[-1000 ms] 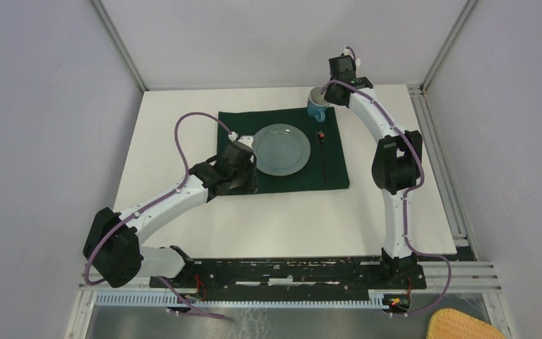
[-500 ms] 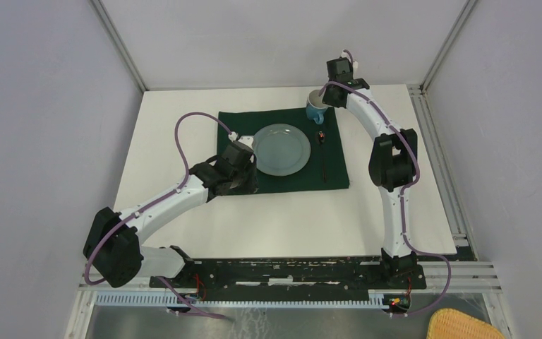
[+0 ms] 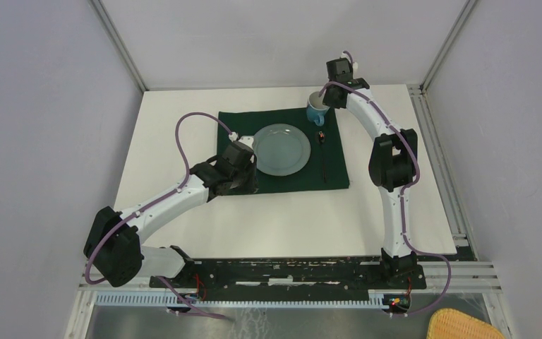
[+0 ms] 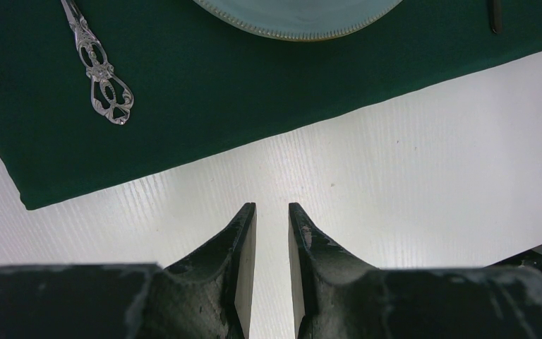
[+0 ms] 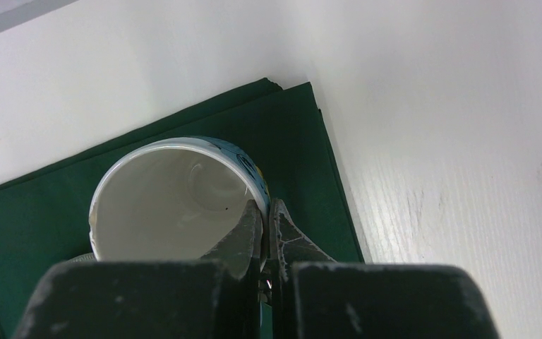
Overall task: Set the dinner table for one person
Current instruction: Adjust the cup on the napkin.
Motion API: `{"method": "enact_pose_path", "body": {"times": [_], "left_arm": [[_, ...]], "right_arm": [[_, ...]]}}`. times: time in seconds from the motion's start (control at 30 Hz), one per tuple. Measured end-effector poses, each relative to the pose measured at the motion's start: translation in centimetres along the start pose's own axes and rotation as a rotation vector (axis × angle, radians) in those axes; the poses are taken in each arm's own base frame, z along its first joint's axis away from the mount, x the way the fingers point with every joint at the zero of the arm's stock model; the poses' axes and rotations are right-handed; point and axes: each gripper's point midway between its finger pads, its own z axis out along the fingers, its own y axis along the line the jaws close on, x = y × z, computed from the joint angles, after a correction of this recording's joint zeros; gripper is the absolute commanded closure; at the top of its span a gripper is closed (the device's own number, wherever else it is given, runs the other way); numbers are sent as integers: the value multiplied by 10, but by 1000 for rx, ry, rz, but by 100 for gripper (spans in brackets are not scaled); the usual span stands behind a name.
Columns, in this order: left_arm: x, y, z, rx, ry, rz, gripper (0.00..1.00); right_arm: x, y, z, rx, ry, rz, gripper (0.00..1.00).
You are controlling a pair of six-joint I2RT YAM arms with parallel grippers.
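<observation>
The white dinner table [image 3: 289,219] bears a dark green cloth [image 3: 289,182]. A pale blue-green plate [image 3: 281,150] lies at the cloth's middle. A dark utensil [image 3: 323,152] lies right of the plate. A blue mug [image 3: 316,109] with a white inside [image 5: 169,205] is over the cloth's far right corner [image 5: 303,141]. My right gripper [image 5: 262,205] is shut on its rim, one finger inside, one outside. I cannot tell whether the mug touches the cloth. My left gripper [image 4: 272,206] is slightly open and empty above bare table, near the cloth's front left corner. An ornate silver fork handle [image 4: 102,78] lies left of the plate [image 4: 296,18].
Grey walls and metal frame rails close in the table on the left, back and right. A yellow woven basket [image 3: 462,326] sits off the table at the near right. The arm bases stand on a black rail [image 3: 289,268] along the near edge.
My right arm has shifted slightly down with the mug in its grip. The left arm, plate and utensils have not moved.
</observation>
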Motion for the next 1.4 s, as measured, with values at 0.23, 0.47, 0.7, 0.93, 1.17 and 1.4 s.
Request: {"method": "enact_pose_path", "body": {"times": [0.23,0.47,0.7,0.93,1.17,1.4], "left_arm": [[0,0,0,0,0,0,70],[0,0,0,0,0,0,70],[0,0,0,0,0,0,70],[0,0,0,0,0,0,70],[0,0,0,0,0,0,70],[0,0,0,0,1,0,70]], "right_arm": [[5,-1,2,6,14,-5,100],[7,1,2,4,17,-9,100],[12,1,8,4,27,-11,100],[12,2,8,2,29,-12,88],[9,9,8,-24,14,-3,72],[5,14,9,-39,-7,1,67]]}}
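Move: Already pinching the right-hand wall of the cup, the right hand has the cup's middle some 4 cm to its left, about level in reach and 5 cm below. The napkin's far right corner is roughly 4 cm ahead and 3 cm right, the spoon's middle 16 cm back and 1 cm left, the plate's centre 12 cm back and 15 cm left, all about 10 cm below. From the idle left hand the cup lies about 32 cm ahead and 20 cm right, 5 cm below. Lowering the cup by about 1.5 cm onto the far right part of the napkin, the right hand keeps its pinch on the wall and eases slightly left. Then its fingers open to about a third, letting go of the wall but still straddling it, one inside and one outside, while the hand shifts about 1 cm forward and 1 cm left and rises slightly. ##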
